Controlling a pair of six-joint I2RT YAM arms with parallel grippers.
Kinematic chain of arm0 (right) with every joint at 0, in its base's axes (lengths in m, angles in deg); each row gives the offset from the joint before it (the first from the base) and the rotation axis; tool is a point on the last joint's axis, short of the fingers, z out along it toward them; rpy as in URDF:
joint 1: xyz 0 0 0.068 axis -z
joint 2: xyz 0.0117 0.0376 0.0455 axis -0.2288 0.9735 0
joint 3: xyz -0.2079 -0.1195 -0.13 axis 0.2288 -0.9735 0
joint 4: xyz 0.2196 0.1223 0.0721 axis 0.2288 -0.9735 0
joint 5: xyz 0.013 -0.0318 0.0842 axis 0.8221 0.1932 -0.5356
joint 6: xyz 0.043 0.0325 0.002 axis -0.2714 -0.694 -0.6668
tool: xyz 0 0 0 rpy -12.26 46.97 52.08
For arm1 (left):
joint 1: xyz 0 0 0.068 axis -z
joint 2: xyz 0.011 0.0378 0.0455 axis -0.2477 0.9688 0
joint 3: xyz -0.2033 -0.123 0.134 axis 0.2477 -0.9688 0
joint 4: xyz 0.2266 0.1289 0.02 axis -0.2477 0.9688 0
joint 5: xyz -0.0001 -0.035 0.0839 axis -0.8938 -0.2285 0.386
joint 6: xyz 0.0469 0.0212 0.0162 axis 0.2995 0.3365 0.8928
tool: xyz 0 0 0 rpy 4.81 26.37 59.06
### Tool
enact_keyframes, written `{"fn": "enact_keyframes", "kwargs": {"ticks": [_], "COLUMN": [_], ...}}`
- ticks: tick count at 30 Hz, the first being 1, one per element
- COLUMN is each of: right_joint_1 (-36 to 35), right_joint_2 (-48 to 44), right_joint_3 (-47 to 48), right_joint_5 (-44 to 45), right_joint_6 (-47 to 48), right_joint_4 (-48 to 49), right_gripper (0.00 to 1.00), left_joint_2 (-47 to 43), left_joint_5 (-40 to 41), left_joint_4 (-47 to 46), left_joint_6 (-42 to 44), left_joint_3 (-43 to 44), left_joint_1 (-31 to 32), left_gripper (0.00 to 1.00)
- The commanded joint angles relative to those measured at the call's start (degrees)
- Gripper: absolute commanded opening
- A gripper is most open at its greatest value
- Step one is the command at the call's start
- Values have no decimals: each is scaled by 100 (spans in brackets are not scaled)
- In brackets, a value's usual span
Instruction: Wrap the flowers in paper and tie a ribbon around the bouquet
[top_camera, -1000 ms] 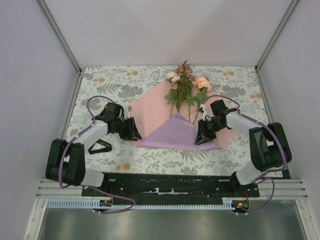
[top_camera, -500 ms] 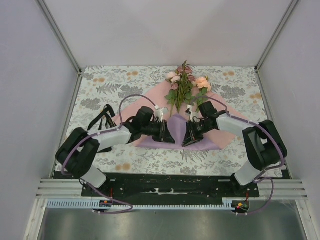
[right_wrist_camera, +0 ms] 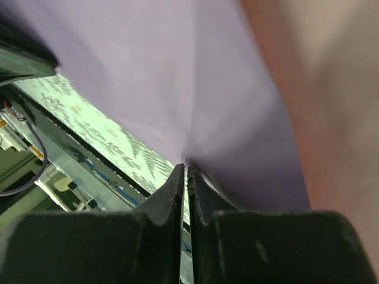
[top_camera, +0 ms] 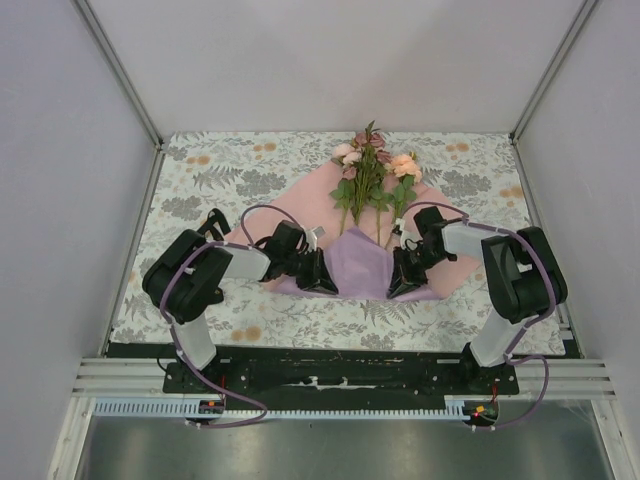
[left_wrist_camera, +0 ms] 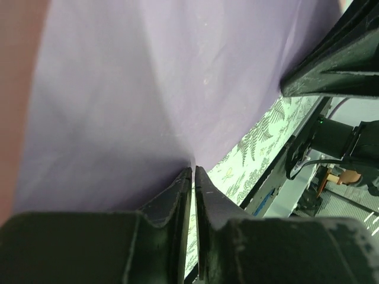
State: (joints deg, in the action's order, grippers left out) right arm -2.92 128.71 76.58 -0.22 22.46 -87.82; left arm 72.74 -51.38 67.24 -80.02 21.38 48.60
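The paper (top_camera: 300,205) lies pink side up on the tablecloth, its near part folded over as a lilac flap (top_camera: 362,265). The flowers (top_camera: 370,165) rest on the far part of the sheet, blooms pointing away and stems running down under the flap. My left gripper (top_camera: 322,280) is shut on the flap's near edge, left of its middle; the left wrist view shows lilac paper (left_wrist_camera: 148,89) running into its tips (left_wrist_camera: 193,169). My right gripper (top_camera: 400,283) is shut on the same edge, right of the middle, with lilac paper (right_wrist_camera: 195,71) meeting its tips (right_wrist_camera: 185,167). A black loop of the ribbon (top_camera: 214,222) shows behind the left arm.
A floral-print tablecloth (top_camera: 200,170) covers the table inside white walls. Metal posts (top_camera: 125,75) stand at the back corners. The black base rail (top_camera: 330,365) runs along the near edge. Purple cables (top_camera: 260,212) loop over both arms.
The left gripper swung in from the flap's left corner to its middle and the right one moved in a little, then they drew slightly apart. Their jaws closed on the lilac flap, which is still about as wide and mostly smooth between them.
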Motion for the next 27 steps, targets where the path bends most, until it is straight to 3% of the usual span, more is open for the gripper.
{"fn": "enact_keyframes", "kwargs": {"ticks": [1, 9, 14, 20, 25, 27], "right_joint_1": [348, 630, 630, 630, 639, 647], "right_joint_2": [12, -94, 29, 82, 109, 126], "right_joint_3": [60, 473, 535, 588, 588, 597], "right_joint_5": [483, 862, 783, 704, 748, 800], "right_joint_6": [369, 466, 422, 361, 325, 299], "right_joint_4": [-631, -1554, -1528, -1520, -1484, -1502], "right_gripper": [11, 9, 8, 8, 10, 13], "left_joint_2": [170, -390, -947, 62, 977, 1197], "left_joint_5": [287, -134, -170, 313, 454, 708], "left_joint_4": [407, 93, -401, -708, -911, -562], "left_joint_6": [519, 834, 687, -16, -606, -589], "left_joint_3": [-66, -40, 530, 1391, 1919, 2112], "left_joint_1": [-148, -122, 607, 1319, 1399, 1434], "left_gripper": [16, 17, 19, 17, 16, 15]}}
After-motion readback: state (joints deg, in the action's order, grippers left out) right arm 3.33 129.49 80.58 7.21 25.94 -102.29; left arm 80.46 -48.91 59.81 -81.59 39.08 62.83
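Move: My left fingertips sit on the near edge of the purple paper. The next stretch of that edge, just short of my right hand, is level with them and about 13 cm to the right. The paper's peak is some 17 cm ahead and 6 cm right of my left hand, and the bouquet 29 cm ahead and 11 cm right. My right hand is on the same edge, whose right end is about 12 cm to its right, with the bouquet 30 cm ahead and 5 cm left. I slide my right hand about 5 cm to the right along the purple paper's near edge, closing its fingers slightly and steepening them some 10 degrees, then hold there. My left hand stays on the edge at first, then lifts off and hops about 13 cm right in a 9–10 cm high arc, turning a little clockwise, and is already coming down beside the right, its fingers nearly shut. ##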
